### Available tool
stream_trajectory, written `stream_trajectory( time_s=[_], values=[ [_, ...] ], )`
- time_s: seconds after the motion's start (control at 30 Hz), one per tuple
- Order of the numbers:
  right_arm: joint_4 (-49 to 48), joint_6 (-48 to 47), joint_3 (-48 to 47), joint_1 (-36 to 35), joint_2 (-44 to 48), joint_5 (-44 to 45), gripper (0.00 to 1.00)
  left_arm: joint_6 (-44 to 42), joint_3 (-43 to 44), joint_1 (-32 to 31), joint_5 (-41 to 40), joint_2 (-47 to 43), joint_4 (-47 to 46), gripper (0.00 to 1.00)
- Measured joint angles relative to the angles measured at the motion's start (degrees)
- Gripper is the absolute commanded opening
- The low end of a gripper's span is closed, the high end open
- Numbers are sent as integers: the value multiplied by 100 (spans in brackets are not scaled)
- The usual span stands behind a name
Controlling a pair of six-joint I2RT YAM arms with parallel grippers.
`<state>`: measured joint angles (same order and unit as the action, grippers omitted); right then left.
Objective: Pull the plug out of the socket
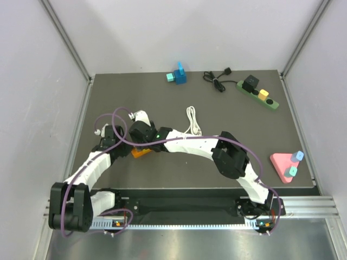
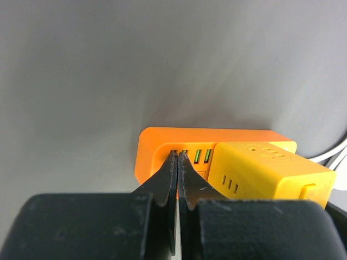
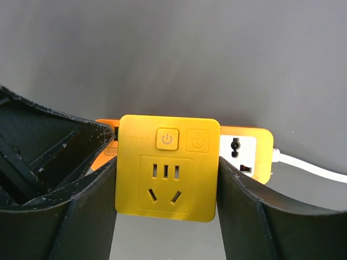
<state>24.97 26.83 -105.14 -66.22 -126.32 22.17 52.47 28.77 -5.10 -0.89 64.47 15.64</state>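
Both grippers are at an orange socket strip (image 2: pixel 162 142), which shows as an orange corner (image 1: pixel 142 153) under the arms in the top view. A yellow cube plug (image 3: pixel 167 173) with a power button sits in it. My right gripper (image 3: pixel 166 162) is shut on this plug, one finger against each side. My left gripper (image 2: pixel 178 157) is shut on nothing, its tips pressed on the strip's end by the green ports (image 2: pixel 201 156). A green socket strip (image 1: pixel 274 104) lies far off at the back right, carrying a black plug (image 1: pixel 250 84) and a yellow one (image 1: pixel 263 94).
A white cable (image 1: pixel 192 122) runs from the orange strip toward the table's middle. A coiled black cable (image 1: pixel 217 81) and blue blocks (image 1: pixel 177 76) lie at the back. A pink triangular block (image 1: pixel 282 168) with teal pegs sits at the right edge.
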Motion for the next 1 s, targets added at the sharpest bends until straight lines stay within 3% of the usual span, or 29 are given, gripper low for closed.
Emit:
stream_trajectory(
  time_s=[0.37,0.67,1.0],
  values=[
    [-330,-13,289,-83,87,577,0,149,350,0,168,529,81,0],
    [-1401,271,1532,-144,868,835,0,295,337,-17,260,531,46,0],
    [-1862,669,1624,-76,1521,839,0,219,339,-17,280,468,46,0]
  ],
)
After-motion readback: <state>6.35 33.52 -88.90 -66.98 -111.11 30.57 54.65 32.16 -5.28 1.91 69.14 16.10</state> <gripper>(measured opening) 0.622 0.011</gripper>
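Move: The right gripper already grips the yellow plug, which sits right at its hand point and is still in the orange socket, whose middle lies about 4 cm straight below. The white cable coil lies roughly 19 cm to the right and 12 cm farther out, some 7 cm lower. From the left gripper's closed tips, already on the socket's left part, the socket's middle is about 5 cm right and 1 cm ahead, about 1 cm lower; the plug is about 5 cm right, 2 cm ahead and 3 cm up. Keep the right fingers' grip on the plug and work it about 2 cm to the right, then pull it quickly straight up off the socket, some 8 to 9 cm in all, rolling the wrist about 20 degrees so the hand's left side rises. Keep the closed left tips down on the socket's left part, letting them ease about 1 cm forward and right with it. ##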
